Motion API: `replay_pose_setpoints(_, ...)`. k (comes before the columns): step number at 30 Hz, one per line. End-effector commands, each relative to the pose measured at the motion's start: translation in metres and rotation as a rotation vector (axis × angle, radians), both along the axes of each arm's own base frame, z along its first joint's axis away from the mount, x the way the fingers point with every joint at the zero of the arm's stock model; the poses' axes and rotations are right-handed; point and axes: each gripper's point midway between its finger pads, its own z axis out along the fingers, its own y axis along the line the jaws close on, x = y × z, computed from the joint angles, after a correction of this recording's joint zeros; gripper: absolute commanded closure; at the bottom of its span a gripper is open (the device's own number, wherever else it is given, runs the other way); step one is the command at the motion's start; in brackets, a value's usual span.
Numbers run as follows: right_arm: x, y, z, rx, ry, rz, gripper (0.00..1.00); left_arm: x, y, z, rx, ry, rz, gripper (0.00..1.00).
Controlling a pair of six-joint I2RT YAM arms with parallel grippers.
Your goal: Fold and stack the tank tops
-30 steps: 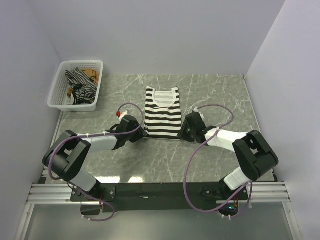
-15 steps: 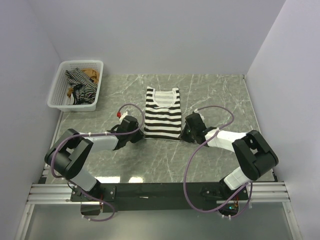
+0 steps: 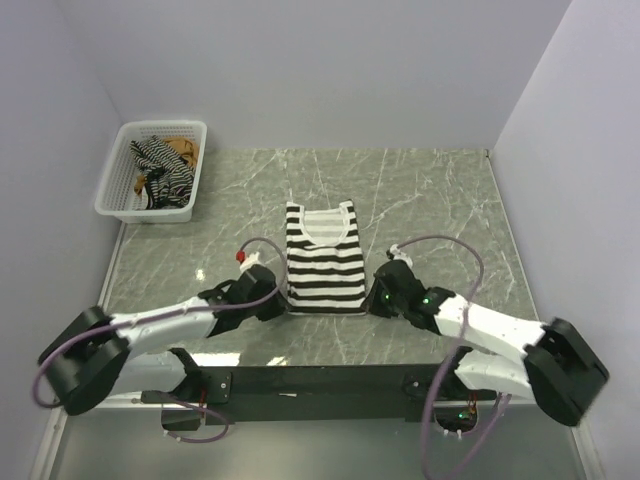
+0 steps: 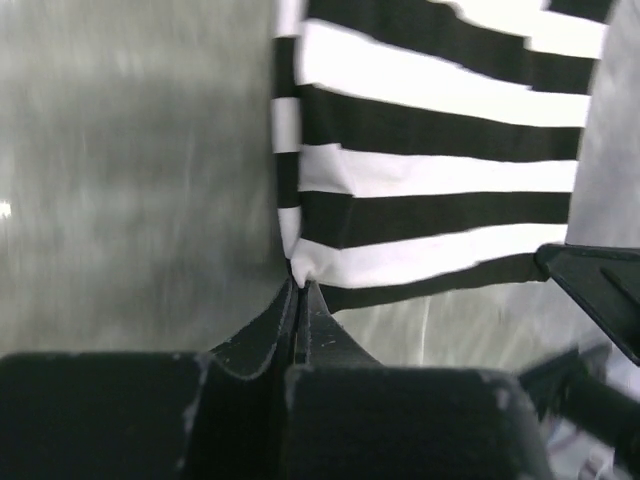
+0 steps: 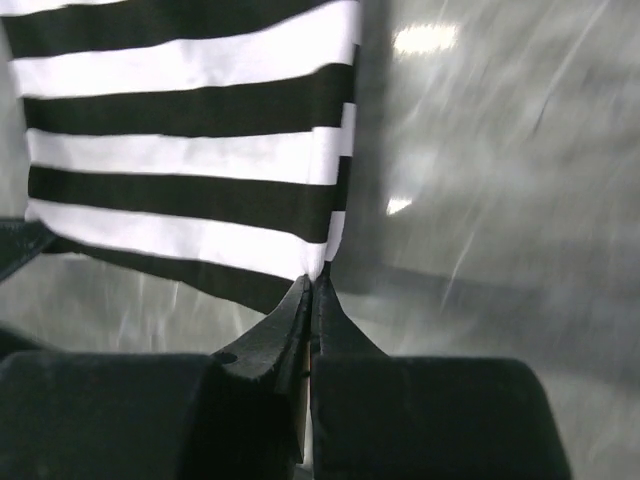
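Note:
A black-and-white striped tank top lies flat on the grey marbled table, neckline toward the back. My left gripper is shut on its near left hem corner. My right gripper is shut on its near right hem corner. Both pinch only a small bit of fabric at the fingertips. A thin dark striped tank top and a tan-brown tank top lie crumpled in the basket.
A white plastic mesh basket stands at the back left by the wall. White walls close the table on the left, back and right. The black mounting rail runs along the near edge.
Both grippers closed on the near hem corners of the striped top. Both arms then drew back toward the near edge, dragging the top closer.

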Motion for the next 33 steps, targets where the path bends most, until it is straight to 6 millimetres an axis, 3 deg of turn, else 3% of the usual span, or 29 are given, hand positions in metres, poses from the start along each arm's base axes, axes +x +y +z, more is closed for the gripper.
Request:
replay_pose_setpoints(1, -0.034, -0.006, 0.006, -0.018, -0.009, 0.007, 1.00, -0.034, 0.008, 0.010, -0.008, 0.006, -0.001, 0.99)
replay_pose_setpoints(7, -0.059, -0.007, 0.036, 0.097, -0.046, 0.002, 1.00, -0.071, 0.013, 0.035, -0.072, 0.011, -0.025, 0.99)
replay_pose_setpoints(14, -0.048, -0.005, 0.092, 0.113, -0.146, 0.016, 1.00, -0.059, 0.014, 0.088, -0.097, -0.089, -0.004, 0.99)
replay_pose_setpoints(21, -0.014, -0.001, 0.122, 0.023, -0.207, 0.010, 1.00, -0.028, 0.003, 0.128, -0.092, -0.194, 0.009, 1.00)
replay_pose_setpoints(26, 0.019, 0.003, 0.145, 0.025, -0.245, 0.019, 1.00, 0.017, 0.006, 0.147, -0.096, -0.240, 0.036, 1.00)
replay_pose_setpoints(29, 0.044, 0.004, 0.148, 0.026, -0.238, 0.019, 1.00, 0.044, 0.010, 0.151, -0.116, -0.244, 0.054, 1.00)
replay_pose_setpoints(33, 0.079, 0.008, 0.137, 0.012, -0.206, 0.019, 1.00, 0.080, 0.013, 0.165, -0.143, -0.268, 0.082, 1.00)
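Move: The folded tank top's bottom corners are already pinched, one in each hand. Its neckline, which this edge is to go over, lies about 21 cm ahead and 10 cm right of the left hand, and about 21 cm ahead and 11 cm left of the right, some 2 cm lower. The left strap is roughly 26 cm ahead and 2 cm right of the left hand; the right strap is some 26 cm ahead and 6 cm left of the right hand. The tank top's bottom edge stays stretched between both shut grippers as they draw it back about 7 cm while rising, then lift it steeply and swing it forward towards the neckline. The hands finish some 12 cm higher and 5 cm farther forward than they began, the fingers tipped up about 10 degrees. ##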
